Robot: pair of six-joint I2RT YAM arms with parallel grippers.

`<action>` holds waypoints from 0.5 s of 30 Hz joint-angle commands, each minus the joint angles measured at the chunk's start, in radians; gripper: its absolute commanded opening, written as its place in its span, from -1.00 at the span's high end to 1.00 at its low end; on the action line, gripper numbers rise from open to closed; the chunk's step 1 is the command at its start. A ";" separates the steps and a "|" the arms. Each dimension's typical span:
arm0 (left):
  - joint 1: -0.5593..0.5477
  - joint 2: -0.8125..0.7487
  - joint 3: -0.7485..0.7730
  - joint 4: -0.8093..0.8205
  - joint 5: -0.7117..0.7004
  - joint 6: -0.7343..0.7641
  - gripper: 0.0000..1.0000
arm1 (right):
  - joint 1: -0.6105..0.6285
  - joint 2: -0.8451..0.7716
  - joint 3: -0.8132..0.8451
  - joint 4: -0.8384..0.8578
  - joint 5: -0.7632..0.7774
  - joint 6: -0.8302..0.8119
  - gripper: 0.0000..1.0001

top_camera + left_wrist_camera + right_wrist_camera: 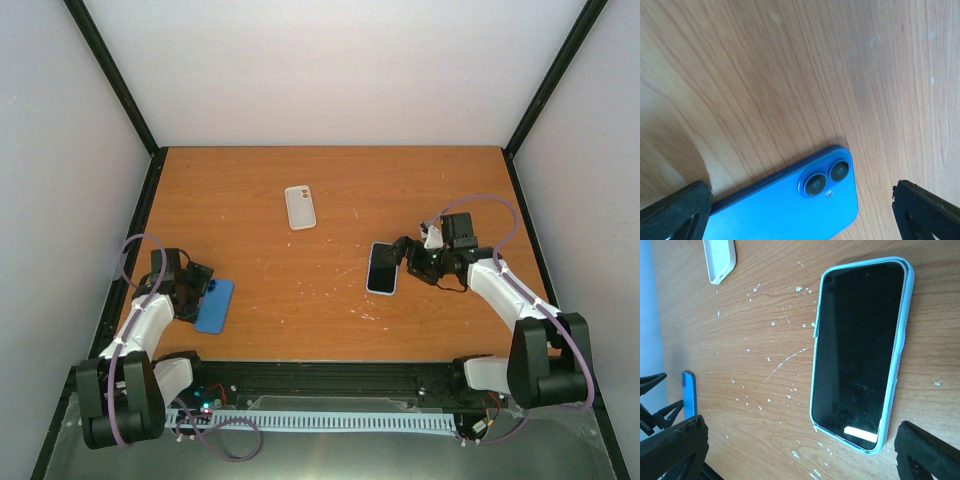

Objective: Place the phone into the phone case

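The phone point(860, 345) is glossy black and lies screen up on the wooden table, seated inside the pale sky-blue phone case point(904, 335), whose rim shows all round it. In the top view the phone point(382, 267) and the phone case point(369, 272) lie right of centre. My right gripper point(800, 455) is open just short of the phone's near end, with nothing between its fingers point(675, 447). From above, the right gripper point(408, 258) sits at the phone's right side. My left gripper point(800, 215) is open over the far left of the table, also empty point(197, 285).
A brighter blue phone point(790, 210) point(214, 305), back up with two camera lenses, lies under the left gripper. A white case point(300, 207) lies at the back centre point(720, 260). White flecks mark the wood point(775, 365). Black frame posts and pale walls bound the table.
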 commanded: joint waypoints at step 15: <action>-0.632 0.139 0.010 0.012 0.122 -0.479 -0.99 | 0.018 -0.129 -0.050 0.031 -0.018 0.022 -1.00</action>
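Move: The blue phone lies flat almost under the open left hand, its middle about 4 cm to the right, 3 cm back and 2 cm below, its left long edge at the rear finger. The phone in its case lies some 52 cm to this hand's right and 8 cm ahead; the white case is roughly 30 cm right and 26 cm ahead. From the right hand the blue phone lies about 54 cm to the left and 13 cm back. The blue phone keeps being pushed along the table by the rear finger of the left hand, still wide open, which bears on its long edge. That hand sweeps about 14 cm to the right at table level, towards the phone in its case, easing back slightly and turning some 15 degrees clockwise. The right hand, empty and open, rises about 1.5 cm. ##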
